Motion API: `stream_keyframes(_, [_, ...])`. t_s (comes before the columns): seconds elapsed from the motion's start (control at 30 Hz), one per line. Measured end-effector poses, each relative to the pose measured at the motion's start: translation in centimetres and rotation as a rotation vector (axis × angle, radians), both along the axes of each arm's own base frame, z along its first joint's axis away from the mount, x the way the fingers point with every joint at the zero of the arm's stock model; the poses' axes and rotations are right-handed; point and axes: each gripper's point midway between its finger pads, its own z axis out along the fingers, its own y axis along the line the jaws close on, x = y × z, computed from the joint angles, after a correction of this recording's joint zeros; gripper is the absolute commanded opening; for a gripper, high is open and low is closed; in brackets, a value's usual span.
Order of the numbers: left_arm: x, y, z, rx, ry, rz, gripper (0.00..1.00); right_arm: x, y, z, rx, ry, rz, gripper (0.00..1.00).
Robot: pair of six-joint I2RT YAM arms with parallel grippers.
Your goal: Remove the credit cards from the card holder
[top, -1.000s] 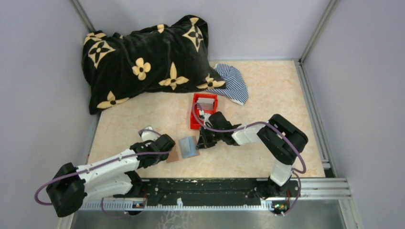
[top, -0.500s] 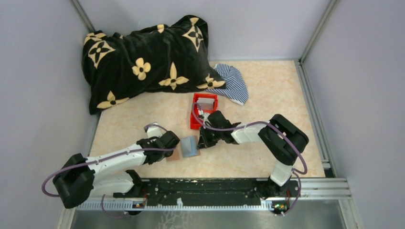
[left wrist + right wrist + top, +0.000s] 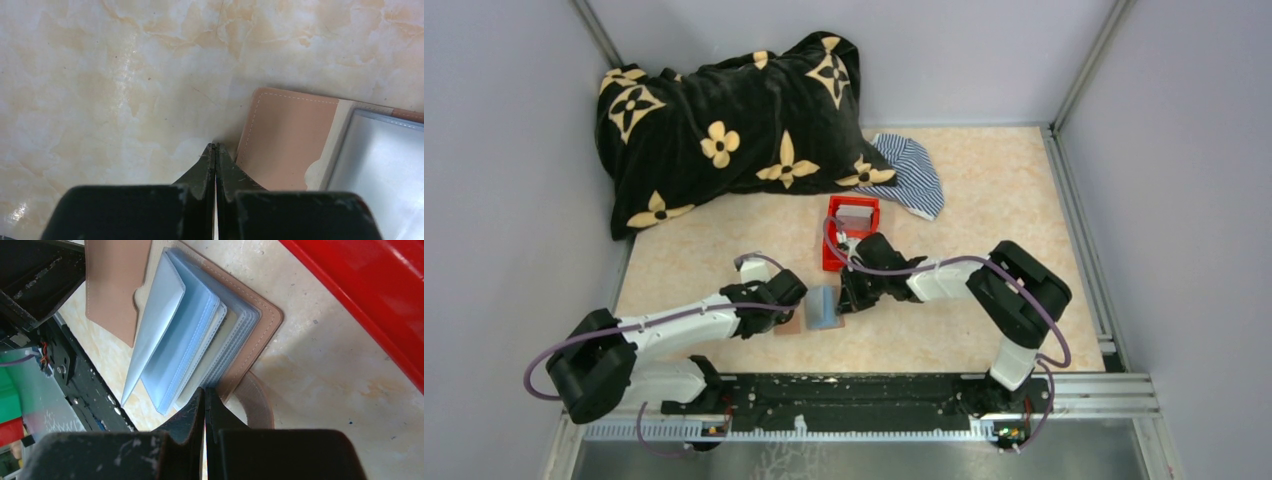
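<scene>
The brown card holder (image 3: 816, 310) lies open on the table between my two grippers, its grey-blue sleeves (image 3: 172, 335) fanned up. My left gripper (image 3: 796, 303) is shut and empty, with its tips (image 3: 215, 146) on the table just off the left edge of the holder's tan flap (image 3: 285, 140). From the other side, my right gripper (image 3: 205, 389) is shut with its tips against the holder's stitched brown edge (image 3: 250, 347), beside its strap loop (image 3: 260, 400). I cannot make out credit cards inside the sleeves. A grey flat rectangle (image 3: 856, 213) lies in the red bin.
The red plastic bin (image 3: 829, 245) stands right behind the holder, with its wall (image 3: 360, 300) close to my right gripper. At the back left lies a black cushion with tan flowers (image 3: 724, 130), and a striped cloth (image 3: 909, 170) sits beside it. Grey walls enclose the table.
My left arm has reached forward and right to the holder's left edge, and its gripper has shut. The right arm and the holder have stayed in place.
</scene>
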Motion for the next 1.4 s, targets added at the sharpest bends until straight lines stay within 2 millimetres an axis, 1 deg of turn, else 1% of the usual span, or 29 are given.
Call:
stream_keyframes(0.17, [0.0, 0.0, 0.0, 0.003, 0.0, -0.006, 0.0, 0.4, 0.6, 0.8, 0.011, -0.007, 0.004, 0.0])
stream_keyframes(0.37, [0.0, 0.0, 0.0, 0.006, 0.001, -0.011, 0.0, 1.4, 2.1, 2.5, 0.044, -0.036, 0.014, 0.0])
stream_keyframes(0.53, [0.0, 0.0, 0.0, 0.008, 0.001, -0.017, 0.0, 2.2, 3.4, 3.2, 0.066, -0.049, 0.026, 0.0])
stream_keyframes(0.7, [0.0, 0.0, 0.0, 0.009, 0.001, -0.02, 0.0, 1.8, 4.5, 4.2, 0.086, -0.049, 0.058, 0.0])
stream_keyframes(0.8, [0.0, 0.0, 0.1, 0.004, -0.002, -0.02, 0.0, 1.6, 5.9, 5.2, 0.119, -0.065, 0.088, 0.0])
stream_keyframes(0.87, [0.0, -0.1, 0.2, -0.005, -0.006, -0.02, 0.0, 1.3, 6.5, 5.3, 0.128, -0.07, 0.101, 0.0])
stream_keyframes(0.93, [-0.2, -0.1, 0.3, -0.025, -0.005, -0.016, 0.01, 1.3, 6.6, 5.2, 0.126, -0.073, 0.102, 0.0])
stream_keyframes(1.0, [-0.8, -0.2, 0.6, -0.053, 0.011, -0.016, 0.02, 1.3, 6.4, 4.4, 0.108, -0.066, 0.095, 0.0])
stream_keyframes(1.1, [-1.2, -0.3, 1.9, -0.102, -0.002, -0.024, 0.03, 1.4, 6.0, 3.0, 0.08, -0.048, 0.084, 0.0])
stream_keyframes(1.17, [-1.1, -0.6, 3.5, -0.142, -0.032, -0.027, 0.03, 1.1, 5.3, 1.9, 0.053, -0.029, 0.077, 0.0])
stream_keyframes(1.23, [-0.7, -1.2, 5.3, -0.183, -0.063, -0.031, 0.03, 0.9, 4.9, 1.2, 0.04, -0.019, 0.073, 0.0])
stream_keyframes(1.3, [-0.2, -1.8, 6.9, -0.216, -0.093, -0.038, 0.04, 0.8, 4.8, 1.0, 0.035, -0.012, 0.071, 0.0])
stream_keyframes(1.37, [0.1, -2.3, 7.6, -0.24, -0.111, -0.049, 0.04, 0.8, 4.8, 1.0, 0.037, -0.013, 0.069, 0.0])
stream_keyframes(1.4, [0.1, -2.5, 7.7, -0.246, -0.112, -0.057, 0.04, 0.9, 4.9, 1.0, 0.038, -0.014, 0.068, 0.0])
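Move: The card sleeves' middle lies about 4 cm to the right gripper's left and 1 cm ahead, nearly level, with the closed tips at their right edge. The bare left cover is some 10 cm to that gripper's left, and the red bin's middle 17 cm ahead and 2 cm to its right. From the left gripper, by the cover's outer edge, the sleeves lie 12 cm to the right, level with it. Carry the right gripper, kept shut, about 6 cm left and 5 cm up to turn the sleeves over towards the left cover, then lower it about 4 cm and slightly back right onto the right-hand page beside the crease. Hold the closed left gripper still by the cover's edge until the right nears its peak, then lift it about 7 cm, drifting a little right. ##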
